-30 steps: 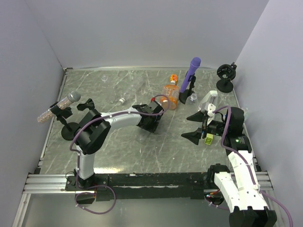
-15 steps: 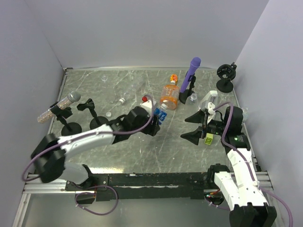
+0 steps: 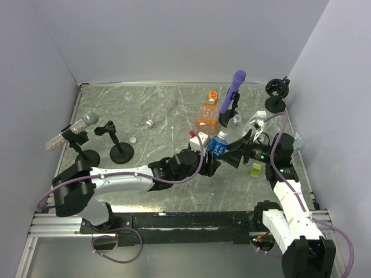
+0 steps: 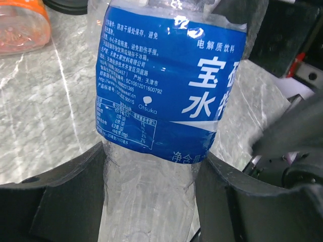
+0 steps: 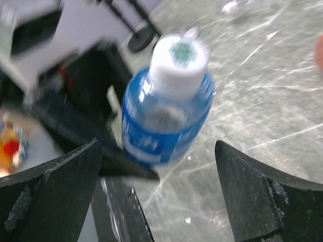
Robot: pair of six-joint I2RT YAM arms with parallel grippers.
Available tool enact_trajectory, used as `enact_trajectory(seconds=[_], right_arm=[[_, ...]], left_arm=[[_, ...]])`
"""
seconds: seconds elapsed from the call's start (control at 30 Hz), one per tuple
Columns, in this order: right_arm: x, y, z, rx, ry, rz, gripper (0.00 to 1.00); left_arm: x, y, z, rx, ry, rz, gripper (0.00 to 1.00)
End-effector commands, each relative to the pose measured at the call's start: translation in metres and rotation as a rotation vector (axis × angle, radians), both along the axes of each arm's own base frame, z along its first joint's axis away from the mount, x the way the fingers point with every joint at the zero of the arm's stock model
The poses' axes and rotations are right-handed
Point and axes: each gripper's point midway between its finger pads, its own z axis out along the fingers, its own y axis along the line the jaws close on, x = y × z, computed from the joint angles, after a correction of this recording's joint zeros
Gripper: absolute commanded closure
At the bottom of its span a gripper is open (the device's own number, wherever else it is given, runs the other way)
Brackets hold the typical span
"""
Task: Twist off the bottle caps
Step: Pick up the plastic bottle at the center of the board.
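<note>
My left gripper (image 4: pixel 154 194) is shut on the clear lower body of a bottle (image 4: pixel 171 80) with a blue label, one finger pressed against each side. From above, that bottle (image 3: pixel 218 145) is held off the table right of centre, tilted towards my right gripper (image 3: pixel 233 149). In the right wrist view its white cap (image 5: pixel 179 60) points at the camera. My right gripper (image 5: pixel 159 186) stands open, its fingers wide on both sides of the bottle (image 5: pixel 166 118) and short of it. An orange bottle (image 3: pixel 207 117) and a plain clear bottle (image 3: pixel 233 120) stand behind.
A purple microphone-like stick (image 3: pixel 235 86) stands at the back beside the clear bottle. Loose small caps (image 3: pixel 149 123) lie on the left half of the table. Black stands (image 3: pixel 120 152) and a microphone (image 3: pixel 87 119) occupy the left side. A yellow-green block (image 3: pixel 255 169) lies under my right arm.
My left arm has swung right and forward, carrying the blue-label bottle up to my right gripper. My right gripper has turned to face the cap.
</note>
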Motion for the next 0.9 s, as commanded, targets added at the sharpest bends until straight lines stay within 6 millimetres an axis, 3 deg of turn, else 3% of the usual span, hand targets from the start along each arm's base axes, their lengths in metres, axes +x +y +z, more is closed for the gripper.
enact_trajectory(seconds=[0.0, 0.17, 0.3, 0.47, 0.6, 0.87], right_arm=[[0.025, -0.005, 0.02, 0.072, 0.071, -0.149, 0.01], [0.022, 0.007, 0.014, 0.078, 0.114, -0.106, 0.01], [0.021, 0.014, 0.011, 0.076, 0.123, -0.077, 0.07], [0.02, 0.019, 0.007, 0.062, 0.125, -0.045, 0.26], [0.021, 0.019, 0.007, 0.055, 0.121, -0.04, 0.43], [0.013, 0.024, 0.01, 0.063, 0.099, 0.025, 0.32]], left_arm=[[0.008, -0.02, 0.045, -0.147, -0.048, 0.082, 0.54], [0.002, -0.032, 0.044, -0.172, -0.041, 0.078, 0.54], [-0.001, -0.045, 0.044, -0.183, -0.044, 0.07, 0.53], [-0.003, -0.05, 0.047, -0.207, -0.039, 0.08, 0.53], [0.001, -0.039, 0.05, -0.24, -0.027, 0.136, 0.52], [0.001, -0.03, 0.057, -0.294, 0.003, 0.17, 0.51]])
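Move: The left hand already holds the blue-labelled plastic bottle upright by its lower body, the bottle's middle about 4 cm above that hand point, 1 cm ahead and 1 cm right. From the open right hand the bottle's middle is roughly 6 cm left, 2 cm ahead and 2 cm lower. On the table well below, the orange bottle lies about 18 cm ahead and 8 cm left of the right hand, the yellow block level with that hand and 12 cm to its right. The left hand, keeping its grip on the lower body, carries the bottle about 4 cm to the right towards the open right gripper, then holds it there with a slight wrist turn. The right hand meets it, first easing 1.5 cm forward and rolling some 10 degrees so its forward side dips, then going 2 cm left around the label while its fingers close from wide open and pinch the upper body below the white cap. ##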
